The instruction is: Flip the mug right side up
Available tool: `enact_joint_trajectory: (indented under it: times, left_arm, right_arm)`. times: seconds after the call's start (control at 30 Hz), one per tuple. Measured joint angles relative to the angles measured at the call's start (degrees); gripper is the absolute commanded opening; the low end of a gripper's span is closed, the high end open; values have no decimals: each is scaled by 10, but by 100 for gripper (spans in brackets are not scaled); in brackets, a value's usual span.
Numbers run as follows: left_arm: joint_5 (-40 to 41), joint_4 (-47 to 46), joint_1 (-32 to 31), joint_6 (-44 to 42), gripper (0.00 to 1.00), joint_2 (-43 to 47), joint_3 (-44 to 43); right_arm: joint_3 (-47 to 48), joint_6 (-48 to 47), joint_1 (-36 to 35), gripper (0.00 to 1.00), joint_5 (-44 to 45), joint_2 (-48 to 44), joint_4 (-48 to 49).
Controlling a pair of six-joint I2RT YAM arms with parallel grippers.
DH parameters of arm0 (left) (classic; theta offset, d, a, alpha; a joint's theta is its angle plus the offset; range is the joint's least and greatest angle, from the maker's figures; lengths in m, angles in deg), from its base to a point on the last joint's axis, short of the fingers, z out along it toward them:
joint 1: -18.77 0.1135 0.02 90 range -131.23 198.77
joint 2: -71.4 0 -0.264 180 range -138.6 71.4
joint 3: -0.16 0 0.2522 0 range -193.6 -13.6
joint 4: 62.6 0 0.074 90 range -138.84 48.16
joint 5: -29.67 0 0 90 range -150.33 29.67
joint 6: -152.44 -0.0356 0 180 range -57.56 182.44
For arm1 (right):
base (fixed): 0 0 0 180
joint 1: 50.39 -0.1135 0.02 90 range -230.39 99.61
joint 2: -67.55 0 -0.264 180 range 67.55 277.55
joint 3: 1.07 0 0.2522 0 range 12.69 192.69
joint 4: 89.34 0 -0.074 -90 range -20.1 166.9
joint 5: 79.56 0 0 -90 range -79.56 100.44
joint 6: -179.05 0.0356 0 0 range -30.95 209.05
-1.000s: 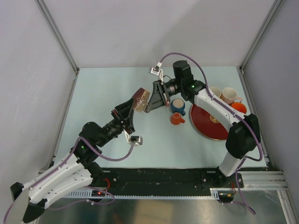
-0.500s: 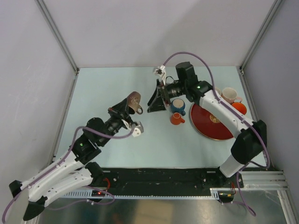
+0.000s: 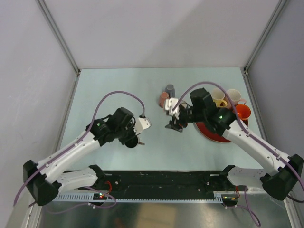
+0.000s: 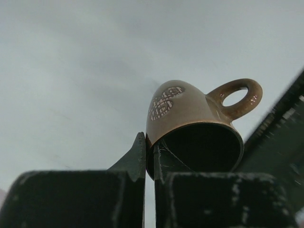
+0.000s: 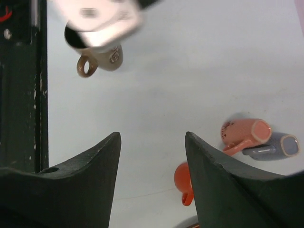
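The mug (image 4: 190, 114) is brown with a pale pattern, and its dark mouth faces the left wrist camera with the handle to the right. My left gripper (image 4: 149, 152) is shut on its rim, one finger inside and one outside. From above, the mug (image 3: 132, 141) shows as a dark round mouth under the left wrist (image 3: 124, 124); whether it touches the table I cannot tell. My right gripper (image 5: 152, 137) is open and empty, well apart from the mug (image 5: 102, 54). In the top view the right gripper (image 3: 175, 124) hangs over mid-table.
A pink mug (image 3: 164, 98) and a grey mug (image 3: 170, 89) lie on their sides at the back. A red plate (image 3: 213, 134) sits at right with a yellow mug (image 3: 219, 98), a pink-white mug (image 3: 233, 97) and an orange mug (image 3: 242, 111) on it. A small orange mug (image 5: 183, 180) lies below the right gripper.
The left gripper shut on the mug and the right gripper let go of it. The left arm carried the mug toward the near left; the right arm drew back to the right.
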Motion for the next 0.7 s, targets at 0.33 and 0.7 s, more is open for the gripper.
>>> enact_joint_trajectory:
  times: [0.33,0.7]
  left_arm:
    - [-90,96,73,115,0,-144,-122]
    - [-114,112,85,137,0,-185,-193]
  right_arm:
    - [-82,-51,-108,54,35,1,15]
    - [-76,-27,-157,36,115,117,119]
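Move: The mug is already in the left fingers, its middle about 3 cm to their right and 2 cm lower. From the right hand the mug lies some 17 cm to the left, 4 cm back and 12 cm below. Down on the table, about 24 cm below the right hand, the small orange mug is 8 cm ahead and 5 cm right, the blue mug 14 cm ahead and 7 cm right, and the pink mug 20 cm ahead and 2 cm left. Down and to the left, the right hand sinks about 10 cm, first drawing back some 5 cm, then reaching left towards the mug's handle as its open fingers narrow until their tips are at it. The left hand keeps its pinch on the rim, dips 2 cm and backs slightly, then eases forward, right and up to meet it, its fingers turning steeper by some 20 degrees. ##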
